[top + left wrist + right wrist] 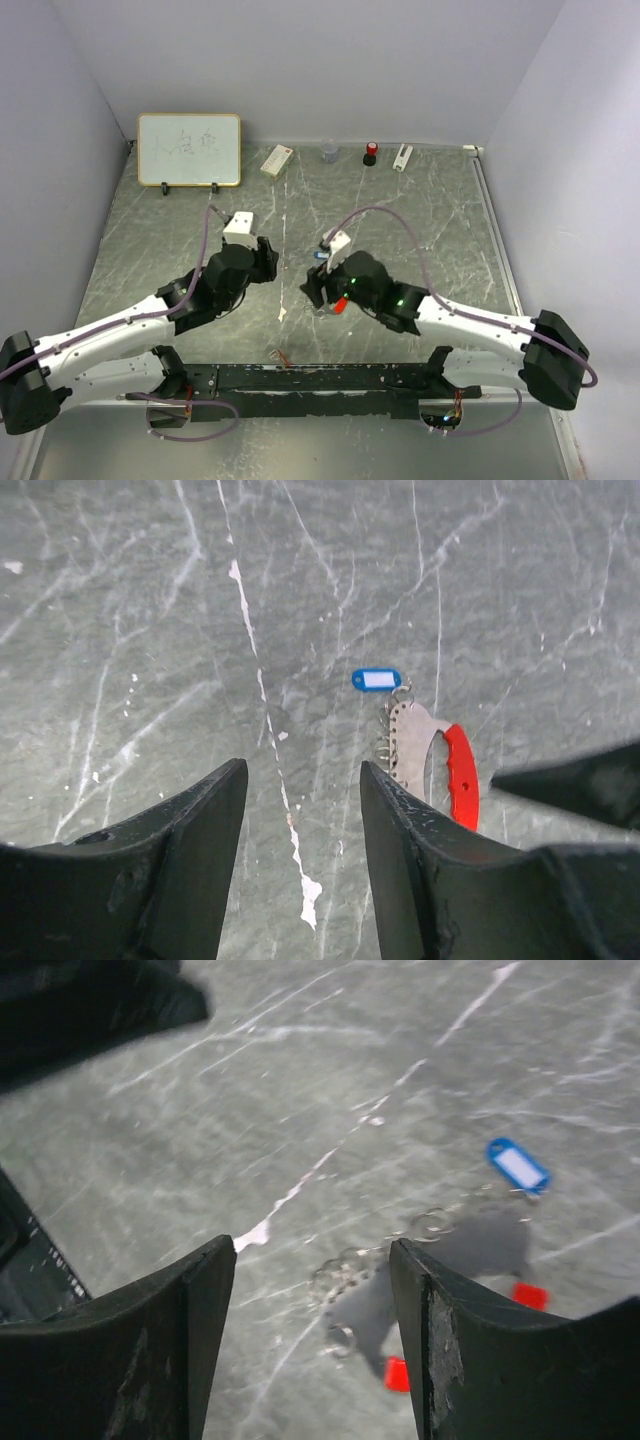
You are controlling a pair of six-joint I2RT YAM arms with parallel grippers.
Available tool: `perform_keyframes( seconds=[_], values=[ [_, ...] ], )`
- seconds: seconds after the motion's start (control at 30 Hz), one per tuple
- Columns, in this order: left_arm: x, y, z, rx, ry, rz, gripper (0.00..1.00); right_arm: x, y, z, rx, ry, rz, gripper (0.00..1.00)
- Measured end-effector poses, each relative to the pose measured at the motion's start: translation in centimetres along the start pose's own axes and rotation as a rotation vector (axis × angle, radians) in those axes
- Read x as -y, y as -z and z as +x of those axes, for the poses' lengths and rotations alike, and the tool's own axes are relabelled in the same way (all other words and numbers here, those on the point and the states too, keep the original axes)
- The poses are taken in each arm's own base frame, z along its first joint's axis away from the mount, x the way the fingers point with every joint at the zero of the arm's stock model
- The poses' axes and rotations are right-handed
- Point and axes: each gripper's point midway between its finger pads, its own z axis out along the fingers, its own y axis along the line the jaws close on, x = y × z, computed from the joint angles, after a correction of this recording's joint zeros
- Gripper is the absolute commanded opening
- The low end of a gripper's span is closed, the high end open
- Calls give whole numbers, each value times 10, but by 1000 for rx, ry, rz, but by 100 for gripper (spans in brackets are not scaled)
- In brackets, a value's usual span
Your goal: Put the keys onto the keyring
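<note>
The keyring lies flat on the marble table: a grey metal plate with a cluster of thin rings joined to a bright red oblong fob. A small blue key tag with a white label lies at its far end, touching a ring. In the right wrist view the rings, the blue tag and red bits are blurred. My left gripper is open to the left of the keyring, holding nothing. My right gripper is open above the rings, also holding nothing. From above, the red fob shows under the right gripper.
Along the back wall stand a whiteboard, a white box, a clear cup, a red and black item and a white item. The two grippers are close together at mid table. Walls enclose three sides.
</note>
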Motion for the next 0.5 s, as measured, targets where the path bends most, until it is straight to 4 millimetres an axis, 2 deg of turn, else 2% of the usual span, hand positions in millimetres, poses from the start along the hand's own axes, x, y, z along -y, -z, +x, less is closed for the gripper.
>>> perform_keyframes(
  seconds=[0.07, 0.13, 0.27, 0.33, 0.5],
  values=[
    [-4, 6, -10, 33, 16, -11, 62, -25, -1, 13, -26, 23, -46, 62],
    [-7, 10, -16, 52, 27, -23, 62, -52, 0, 37, -77, 54, -88, 62],
    [-15, 13, -14, 39, 26, -50, 62, -93, 5, 83, -168, 111, -127, 62],
    [-17, 14, -10, 25, 26, -58, 62, -106, 6, 105, -208, 138, -127, 62],
    [-20, 21, -9, 16, 54, -53, 62, -119, 4, 147, -281, 194, -84, 62]
  ],
)
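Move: The red-tagged key lies by the table's near edge, about 15 cm back and 7 cm left of the open right hand and some 14 cm below it. The keyring lies roughly 4 cm to that hand's right and 1 cm back; the blue tag at its far end is 7 cm ahead and 3 cm right, both about table-deep below. From the left hand, the key is some 20 cm back, 2 cm right and 17 cm down. The red-tagged key is what the right hand makes for, sweeping quickly back past the keyring and down, also leftwards, nearly 20 cm in all. Its fingers stay open, tip some 15 degrees farther down and swing about 10 degrees counter-clockwise, ending just above the key without visible contact. The empty, open left hand drifts about 3 cm, mostly left. ##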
